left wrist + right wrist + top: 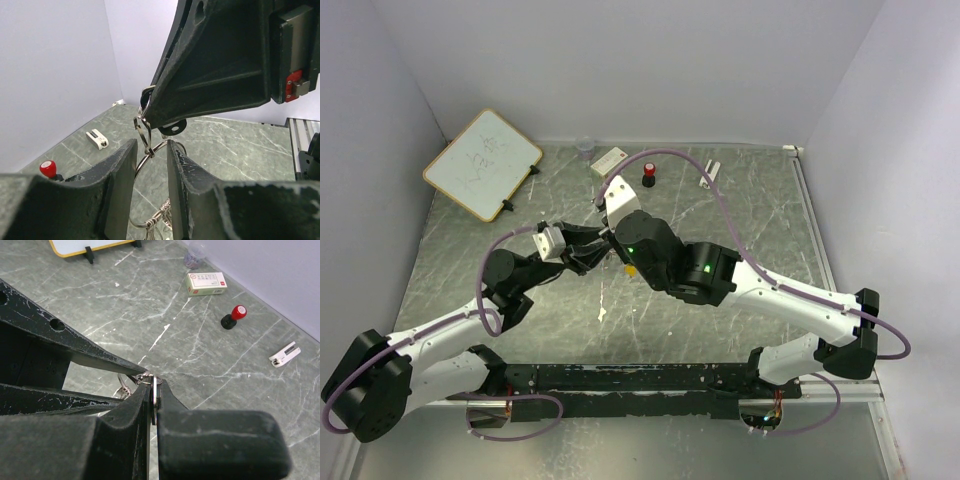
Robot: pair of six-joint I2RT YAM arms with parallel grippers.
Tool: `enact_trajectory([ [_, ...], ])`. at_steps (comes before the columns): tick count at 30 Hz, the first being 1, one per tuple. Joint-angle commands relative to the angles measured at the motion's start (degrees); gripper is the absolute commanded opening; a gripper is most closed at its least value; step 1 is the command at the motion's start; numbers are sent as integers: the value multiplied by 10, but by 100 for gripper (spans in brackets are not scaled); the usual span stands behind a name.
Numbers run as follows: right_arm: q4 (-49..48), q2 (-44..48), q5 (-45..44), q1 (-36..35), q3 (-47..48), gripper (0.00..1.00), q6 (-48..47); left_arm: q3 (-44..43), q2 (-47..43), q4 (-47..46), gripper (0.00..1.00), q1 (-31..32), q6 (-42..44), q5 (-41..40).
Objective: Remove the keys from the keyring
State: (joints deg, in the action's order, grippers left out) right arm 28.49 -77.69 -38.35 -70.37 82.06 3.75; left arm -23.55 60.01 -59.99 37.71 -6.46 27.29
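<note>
Both grippers meet in mid-air over the middle of the table. My right gripper (156,386) is shut on a flat black-headed key (173,128), pinched edge-on between its pads. From that key hangs the keyring (146,161), a thin silvery loop, with small silvery keys (159,219) bunched at its lower end. My left gripper (152,150) comes up from below with its jaws apart. The loop shows in the gap between them and runs behind both fingers. In the top view the left gripper (588,252) and the right gripper (611,238) nearly touch.
A whiteboard (482,163) leans at the back left. Along the back wall stand a clear cup (585,148), a white box (206,283), a red-topped black knob (235,316) and a white clip (284,354). A small orange-yellow thing (604,314) shows by the grippers in the top view.
</note>
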Motion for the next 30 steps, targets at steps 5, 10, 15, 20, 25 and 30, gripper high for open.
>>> enact_trajectory([
  [5,-19,-4,0,-6,10,0,-7,-2,5,-40,40,3,-6,16],
  [10,-19,-3,-3,-8,9,0,-6,-3,3,-43,38,3,-4,15],
  [15,-21,-4,-5,-8,8,0,-7,-5,4,-40,31,3,-5,16],
  [20,-23,-3,-8,-8,7,0,-10,1,2,-34,28,3,-5,15],
  [25,-25,-2,-11,-10,5,0,-11,4,4,-33,26,3,-6,14],
  [30,-23,0,-18,-9,6,0,-11,2,-2,-16,9,3,-2,6],
])
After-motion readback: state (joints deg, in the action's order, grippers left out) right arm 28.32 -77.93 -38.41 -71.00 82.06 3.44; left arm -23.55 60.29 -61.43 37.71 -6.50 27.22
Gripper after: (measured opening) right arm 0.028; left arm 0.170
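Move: The stretch of keyring where the key's loop links on stands almost between the left fingertips, about 1 cm ahead, 1 cm to the right and 1 cm above the hand point. The key gripped by the right hand is roughly 1 cm ahead, 2 cm right and 2 cm above; the other keys hang some 7 cm below, 3 cm right and 1 cm back. From the right hand, that link lies about 1 cm ahead, 1 cm left and 1 cm below. Close the left gripper around the keyring at the key's link, taking its fingers from a little under half open to nearly shut so that the tips pinch the metal. Raise that hand only about half a centimetre before most of the closing, without turning the wrist. Keep the right gripper shut on the key, practically in place, right beside the left tips. ##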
